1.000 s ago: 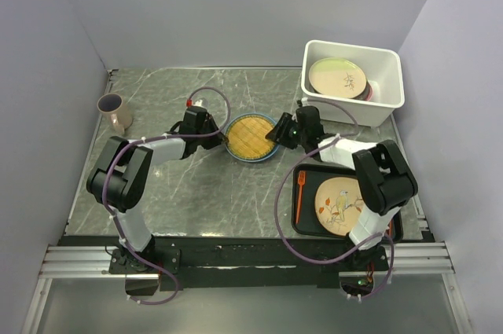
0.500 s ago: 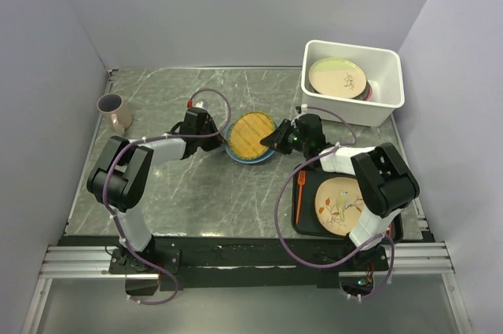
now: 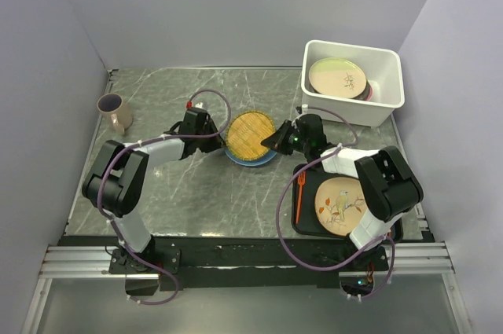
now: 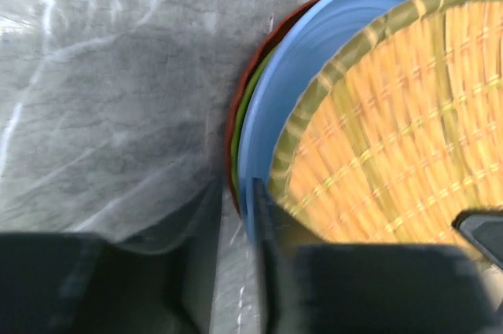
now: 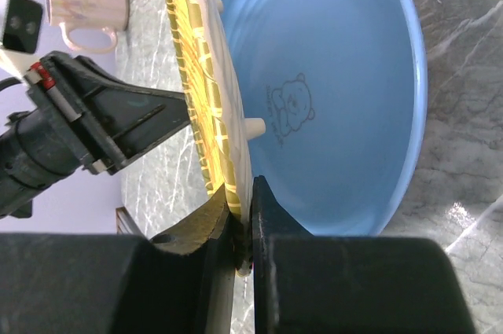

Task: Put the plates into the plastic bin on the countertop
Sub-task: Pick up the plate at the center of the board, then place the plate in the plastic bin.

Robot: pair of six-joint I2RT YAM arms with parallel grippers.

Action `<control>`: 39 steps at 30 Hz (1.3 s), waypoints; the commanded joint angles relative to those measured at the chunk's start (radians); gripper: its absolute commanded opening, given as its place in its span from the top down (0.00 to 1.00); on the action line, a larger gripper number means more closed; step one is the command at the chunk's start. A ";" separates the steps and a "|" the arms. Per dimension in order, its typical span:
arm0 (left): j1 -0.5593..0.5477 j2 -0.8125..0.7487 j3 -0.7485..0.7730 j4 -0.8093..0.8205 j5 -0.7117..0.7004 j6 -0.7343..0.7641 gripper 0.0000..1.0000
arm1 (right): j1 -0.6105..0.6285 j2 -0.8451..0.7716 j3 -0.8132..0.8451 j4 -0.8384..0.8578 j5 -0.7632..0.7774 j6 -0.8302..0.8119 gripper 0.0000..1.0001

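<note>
The yellow lattice plate (image 3: 248, 133) (image 5: 206, 90) (image 4: 393, 137) stands tilted over a blue plate (image 3: 253, 158) (image 5: 330, 90) (image 4: 310, 59) on the countertop (image 3: 196, 185). My right gripper (image 3: 274, 139) (image 5: 250, 220) is shut on its right rim. Below the blue plate, red-orange (image 4: 234, 110) and green rims show. My left gripper (image 3: 214, 136) (image 4: 233, 202) is at the stack's left edge, jaws slightly open with bare countertop between them. The plastic bin (image 3: 385, 102) at the back right holds a yellow-green plate (image 3: 338, 76) on top of others.
A black tray (image 3: 308, 224) at the front right carries a pale bird-pattern plate (image 3: 339, 204) and an orange fork (image 3: 299, 196). A pink mug (image 3: 115, 111) (image 5: 86, 4) stands at the far left. Walls close in the countertop on three sides.
My right gripper has closed on the yellow lattice plate's right rim and tipped the plate up off the blue one. My left gripper's jaws have parted slightly at the left rim.
</note>
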 commanded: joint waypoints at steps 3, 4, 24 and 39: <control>-0.005 -0.104 -0.018 0.020 0.032 0.023 0.57 | 0.006 -0.066 0.008 0.043 0.003 -0.009 1.00; -0.005 -0.115 -0.020 0.018 0.029 0.023 0.50 | 0.005 -0.069 0.005 0.041 0.003 -0.009 1.00; -0.004 -0.322 -0.101 0.000 -0.071 0.019 0.15 | -0.034 -0.204 0.016 -0.034 0.008 -0.027 1.00; -0.004 -0.370 -0.215 0.092 -0.020 -0.003 0.14 | -0.285 -0.277 0.238 -0.275 -0.061 -0.107 1.00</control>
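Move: My right hand already pinches the right rim of the woven plate, tilted up off the blue plate. The white bin it is bound for lies about 18 cm ahead and 23 cm to the right, slightly lower; the blue plate sits about 6 cm to the left, level fore and aft, some 5 cm below, and the black tray about 17 cm back and 22 cm right, 8 cm down. From my left hand, the woven plate is about 9 cm right and 2 cm ahead, the blue plate some 9 cm right and 3 cm lower. Keeping my pinch on the woven plate's rim, I first raise my right hand nearly straight up, then sweep it right, up and forward towards the bin, turning some 10 degrees clockwise; in all about 9 cm right and 9 cm up. Meanwhile my left hand opens wide, rises about 7 cm and draws back some 4 cm, slightly left, away from the plate's rim, its fingers tipping up a little. ##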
